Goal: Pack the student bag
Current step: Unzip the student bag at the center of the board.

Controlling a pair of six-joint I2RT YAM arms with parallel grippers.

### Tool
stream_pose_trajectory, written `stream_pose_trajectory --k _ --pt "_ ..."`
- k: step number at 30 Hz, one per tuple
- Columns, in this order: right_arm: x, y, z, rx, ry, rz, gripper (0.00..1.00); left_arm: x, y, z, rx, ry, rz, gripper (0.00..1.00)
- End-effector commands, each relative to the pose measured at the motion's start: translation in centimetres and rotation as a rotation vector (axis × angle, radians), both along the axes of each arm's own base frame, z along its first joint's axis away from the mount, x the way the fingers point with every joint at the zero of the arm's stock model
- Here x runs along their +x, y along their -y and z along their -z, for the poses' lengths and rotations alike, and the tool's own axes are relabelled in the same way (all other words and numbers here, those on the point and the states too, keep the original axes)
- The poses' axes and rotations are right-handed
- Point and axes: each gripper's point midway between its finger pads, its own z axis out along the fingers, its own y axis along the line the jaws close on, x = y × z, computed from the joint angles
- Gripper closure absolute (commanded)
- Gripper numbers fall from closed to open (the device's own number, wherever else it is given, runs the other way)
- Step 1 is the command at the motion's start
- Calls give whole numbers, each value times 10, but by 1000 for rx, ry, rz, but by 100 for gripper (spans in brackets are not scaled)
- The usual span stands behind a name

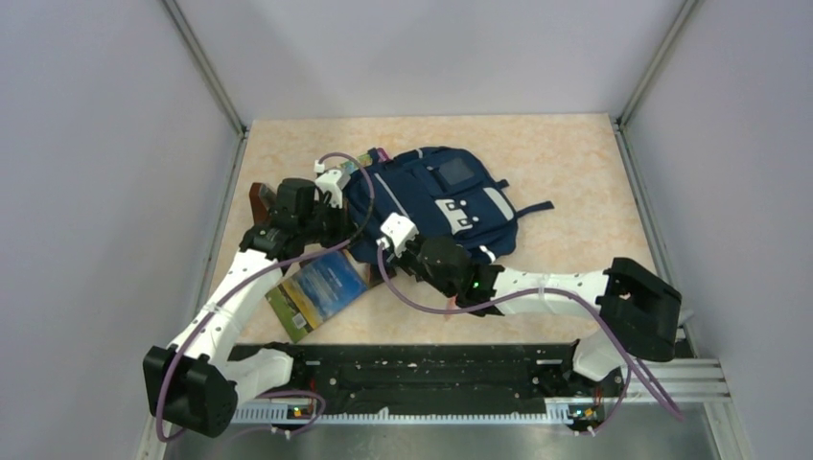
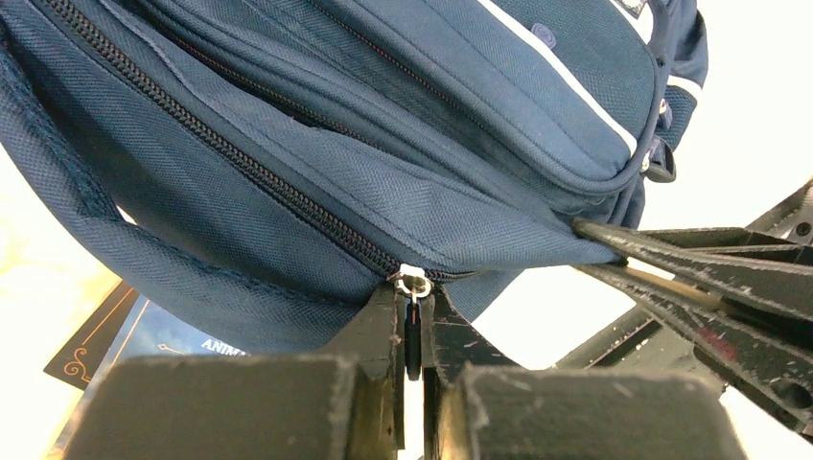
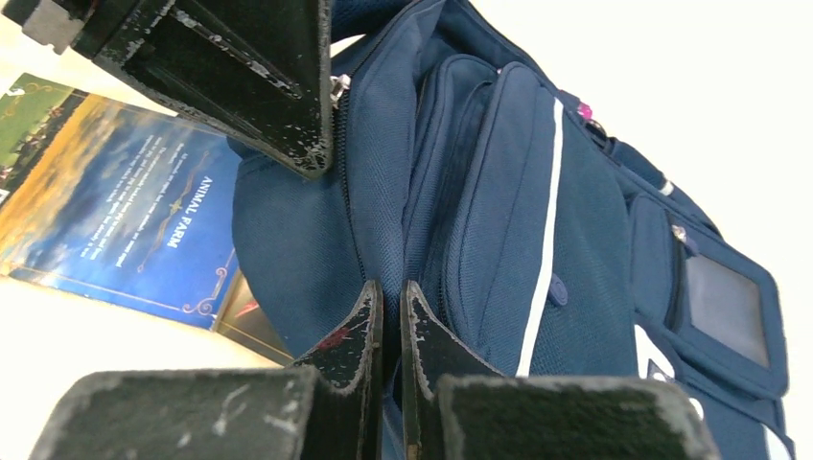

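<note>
The student bag (image 1: 441, 196) is a navy backpack lying flat on the table, white patch up. In the left wrist view my left gripper (image 2: 413, 292) is shut on the black zip pull (image 2: 413, 335), whose slider (image 2: 414, 282) sits at the end of a closed zip on the bag (image 2: 288, 115). In the right wrist view my right gripper (image 3: 392, 287) is shut on a fold of the bag's fabric (image 3: 383, 192) beside that zip. From above, both grippers, left (image 1: 347, 217) and right (image 1: 372, 241), meet at the bag's near-left corner.
An "Animal Farm" book (image 1: 321, 287) lies flat beside the bag's near-left corner, partly under it (image 3: 125, 211). A brown object (image 1: 259, 199) stands left of the left arm. Small colourful items (image 1: 369, 156) lie at the bag's far-left corner. Walls enclose the table.
</note>
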Motion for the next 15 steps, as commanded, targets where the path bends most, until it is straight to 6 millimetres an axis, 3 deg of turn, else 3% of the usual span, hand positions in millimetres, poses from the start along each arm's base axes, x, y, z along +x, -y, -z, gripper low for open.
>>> stream_pose_trajectory --k 1,8,15 --pt "7 24 -52 71 140 73 100 18 -7 -36 -25 146 -89 100" --pt "1 52 -70 56 225 87 100 20 -13 -40 -8 175 -120 100" --pt "-2 61 -72 -26 230 70 100 21 -16 -42 -2 181 -126 100"
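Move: The left hand already has the student bag's zipper pull in its fingertips. The right hand already pinches the bag's edge fabric, and from it the pull lies about 6 cm left, 3 cm ahead and near level. The bag's middle is some 11 cm right of the right hand, 8 cm ahead and 8 cm lower. The blue book lies about 7 cm left of the left hand, 10 cm back and 15 cm below. Up and to the right, the right hand draws the pinched fabric away from the zipper pull, about 4 cm each way, its shut fingers tilting up some 10 degrees. The left keeps its grip on the pull and goes the same way by less, roughly 2 cm up with a little right and back, so the gap between the hands widens. ##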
